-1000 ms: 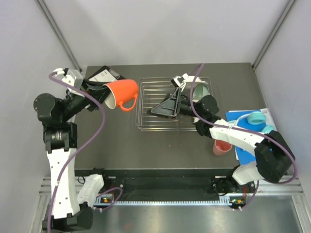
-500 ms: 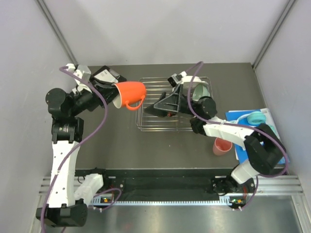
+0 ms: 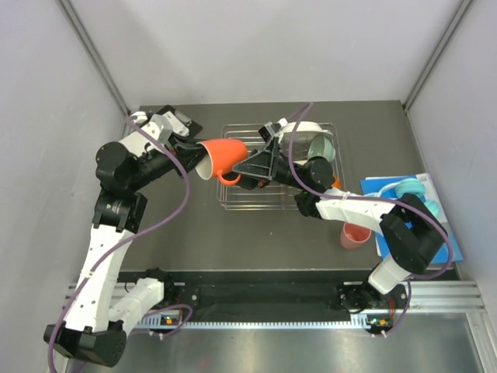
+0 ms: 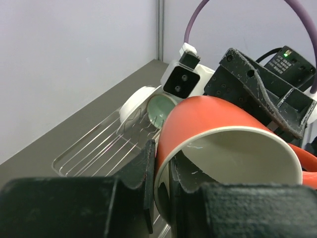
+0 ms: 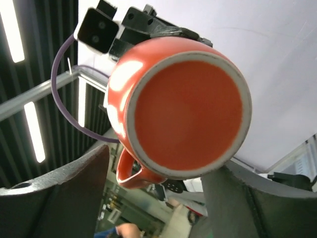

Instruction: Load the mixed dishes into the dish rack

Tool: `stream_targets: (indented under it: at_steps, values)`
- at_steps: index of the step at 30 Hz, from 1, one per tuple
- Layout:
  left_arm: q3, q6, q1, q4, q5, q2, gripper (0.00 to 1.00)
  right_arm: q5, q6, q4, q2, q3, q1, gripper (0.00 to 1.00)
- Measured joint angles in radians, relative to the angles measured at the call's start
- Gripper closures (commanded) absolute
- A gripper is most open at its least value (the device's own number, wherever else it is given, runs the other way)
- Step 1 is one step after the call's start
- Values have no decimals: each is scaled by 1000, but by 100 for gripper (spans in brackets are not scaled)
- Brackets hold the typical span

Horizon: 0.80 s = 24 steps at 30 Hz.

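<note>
My left gripper [image 4: 163, 173] is shut on the rim of the orange handled mug [image 3: 223, 158], one finger inside and one outside. It holds the mug on its side in the air, over the left edge of the dish rack [image 3: 241, 198]. In the left wrist view the mug [image 4: 223, 139] fills the right half, with the rack [image 4: 94, 151] to its left. My right gripper [image 3: 252, 165] points left at the mug's base [image 5: 188, 114]. It stands open, a finger on either side of the base. A mint green bowl [image 3: 321, 148] rests in the rack's back right. The salmon-pink cup [image 3: 355, 235] stands on the table.
A blue flat sheet [image 3: 388, 214] at the right edge carries turquoise rings [image 3: 408, 189]. A black-and-white booklet [image 3: 167, 120] lies at the back left, behind my left arm. A white rounded edge [image 4: 134, 101] shows beside the bowl [image 4: 161, 110].
My left arm has carried the mug rightward to the rack's left edge. The right gripper has moved left to meet it, and its fingers have narrowed around the mug's base.
</note>
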<state>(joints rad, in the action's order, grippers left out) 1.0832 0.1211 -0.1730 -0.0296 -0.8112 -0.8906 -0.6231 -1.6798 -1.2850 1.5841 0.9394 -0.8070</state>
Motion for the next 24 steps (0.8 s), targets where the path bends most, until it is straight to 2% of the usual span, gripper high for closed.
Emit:
stream_targets:
  at_steps: [3, 9, 13, 17, 19, 20, 22, 24]
  values:
    - [-8, -20, -2, 7, 20, 2, 100, 4, -18, 14, 14, 0, -3, 67]
    - [-47, -133, 2, 23, 44, 21, 100, 5, -107, 13, 46, 0, -3, 77]
    - [-77, -192, 5, 21, 50, 29, 100, -3, -140, 6, 80, 0, -2, 77]
    - [-101, -256, 9, -11, 51, 45, 100, -31, -158, 10, 110, 0, -2, 72]
    - [-112, -280, 9, -29, 51, 56, 100, -50, -158, 15, 114, 0, -4, 74]
    - [-119, -291, 9, -34, 52, 62, 100, -57, -158, 19, 116, 0, -5, 76]
    - [-129, -309, 9, -39, 53, 73, 100, -67, -159, 20, 123, 0, -8, 98]
    - [-133, -340, 9, -43, 48, 77, 99, -85, -180, 22, 130, 1, -11, 100]
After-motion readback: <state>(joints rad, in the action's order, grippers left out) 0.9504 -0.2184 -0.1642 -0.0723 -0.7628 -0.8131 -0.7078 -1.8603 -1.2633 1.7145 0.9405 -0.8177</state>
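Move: The orange mug lies on its side in the air, the left hand holding its rim. Its handle is some 6 cm back and 4 cm right of the left hand; from the open right hand it is only about 2 cm left and 1 cm ahead. The dish rack's middle lies roughly 15 cm ahead, 11 cm right and 32 cm below the right hand, the green bowl about 27 cm right and 20 cm ahead. Right fingers close on the mug's handle as both hands sink about 5 cm, drifting left, rim still held. ##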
